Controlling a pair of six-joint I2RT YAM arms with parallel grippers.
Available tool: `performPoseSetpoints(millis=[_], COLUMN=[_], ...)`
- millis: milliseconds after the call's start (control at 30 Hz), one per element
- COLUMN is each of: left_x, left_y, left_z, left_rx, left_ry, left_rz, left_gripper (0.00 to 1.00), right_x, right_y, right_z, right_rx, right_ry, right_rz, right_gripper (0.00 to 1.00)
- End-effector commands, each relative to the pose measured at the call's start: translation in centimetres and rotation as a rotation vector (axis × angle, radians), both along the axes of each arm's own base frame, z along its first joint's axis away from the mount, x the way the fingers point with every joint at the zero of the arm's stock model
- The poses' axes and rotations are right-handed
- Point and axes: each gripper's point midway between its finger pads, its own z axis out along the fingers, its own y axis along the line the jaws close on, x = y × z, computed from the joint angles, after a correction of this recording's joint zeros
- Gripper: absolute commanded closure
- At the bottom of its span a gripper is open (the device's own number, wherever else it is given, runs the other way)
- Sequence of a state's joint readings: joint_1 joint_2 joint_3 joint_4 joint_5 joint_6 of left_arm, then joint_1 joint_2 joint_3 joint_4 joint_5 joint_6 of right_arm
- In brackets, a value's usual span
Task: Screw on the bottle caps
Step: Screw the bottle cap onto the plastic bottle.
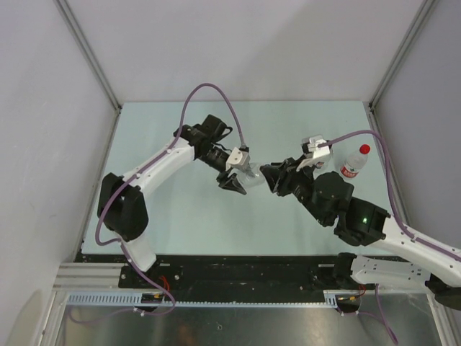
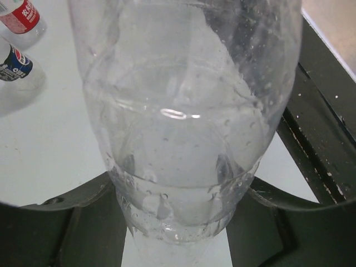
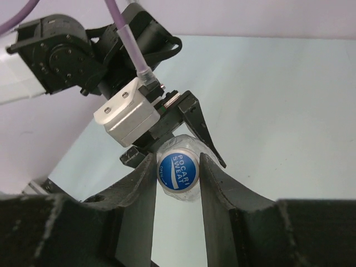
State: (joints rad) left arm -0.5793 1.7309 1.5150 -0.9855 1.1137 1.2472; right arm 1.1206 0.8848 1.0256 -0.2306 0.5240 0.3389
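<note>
A clear bottle (image 1: 253,175) lies level in mid-air between the two arms. My left gripper (image 1: 240,183) is shut on its body; in the left wrist view the bottle (image 2: 183,111) fills the frame between the dark fingers (image 2: 72,217). My right gripper (image 1: 271,177) meets it from the right. In the right wrist view both fingers (image 3: 142,183) press the sides of a blue-topped bottle cap (image 3: 178,169) with white lettering, sitting on the bottle's neck. A second bottle (image 1: 354,163) with a red cap and a red-and-white label stands at the right.
The left wrist view shows the red-labelled bottle (image 2: 21,15) and a blue-labelled bottle (image 2: 14,62) on the pale table (image 1: 187,216). Metal frame posts (image 1: 374,108) stand at the back corners. A black rail (image 1: 238,270) runs along the near edge.
</note>
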Motion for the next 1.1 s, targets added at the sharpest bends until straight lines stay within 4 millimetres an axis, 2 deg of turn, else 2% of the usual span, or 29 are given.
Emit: performPoseSetpoints(millis=[0,167,333,400,433,467,500,533,667,833,900,1067], left_x=[-2.1,-2.1,-2.9,-3.2,-3.4,-3.5,-3.6,-3.7,-4.0,-4.9,-5.5,-8.0], left_y=[-2.2,-2.0,-1.8,-1.6,-1.5,-1.4,-1.3,-1.3,-1.1,-0.6,-0.3,0.5], left_z=[7.6,6.2,3.5,2.7,2.3,1.9,1.6,1.3,0.7,0.2,-0.3,-2.9], left_rx=[-0.273,-0.242,-0.177,-0.163,-0.156,-0.148,-0.142,-0.135,-0.126,-0.13,-0.13,-0.071], left_ry=[0.018,0.043,0.064,0.069,0.07,0.072,0.075,0.078,0.092,0.093,0.091,0.066], left_rz=[-0.122,-0.109,-0.104,-0.106,-0.106,-0.106,-0.106,-0.106,-0.107,-0.118,-0.128,-0.173], left_gripper=[0.56,0.56,0.54,0.53,0.52,0.52,0.51,0.51,0.5,0.51,0.51,0.5], right_x=[0.1,-0.5,-1.6,-2.1,-2.3,-2.5,-2.6,-2.7,-2.7,-3.8,-5.2,-10.8], right_y=[-0.8,0.1,1.9,2.3,2.4,2.5,2.5,2.6,2.6,1.5,0.8,0.0], right_z=[-5.6,-3.6,-1.2,-0.4,0.0,0.4,0.8,1.1,1.8,1.1,0.5,-2.5], right_rx=[-0.088,-0.104,-0.179,-0.201,-0.206,-0.213,-0.223,-0.231,-0.266,-0.338,-0.391,-0.518], right_ry=[0.164,0.064,-0.123,-0.182,-0.205,-0.229,-0.255,-0.279,-0.337,-0.356,-0.388,-0.518], right_rz=[-0.078,0.004,0.092,0.112,0.117,0.116,0.117,0.121,0.113,0.184,0.286,0.677], right_gripper=[0.83,0.73,0.61,0.47,0.35,0.18,0.09,0.05,0.01,0.01,0.01,0.03])
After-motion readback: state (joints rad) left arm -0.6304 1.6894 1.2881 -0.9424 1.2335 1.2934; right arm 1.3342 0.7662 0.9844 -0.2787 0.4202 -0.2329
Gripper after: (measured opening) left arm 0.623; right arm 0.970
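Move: The right fingers still hold the blue cap on the mouth of the plastic bottle, whose middle lies about 2 cm ahead, 4 cm left and 7 cm below that hand. The black-capped bottle stands some 12 cm farther out, 18 cm right and 25 cm below the right hand, the red-capped bottle about 10 cm ahead, 28 cm right and as low. From the left hand, the cap is roughly 2 cm back, 5 cm right and 8 cm above. After a last few degrees of twist, the right hand lets go of the cap, opening wide while drawing back and a little left, then continues back, some 6 cm in all, and rolls about 30 degrees counter-clockwise as seen from behind the hand. Meanwhile the left hand keeps its grip and carries the bottle about 6 cm back and 3 cm down, tipping slightly. ##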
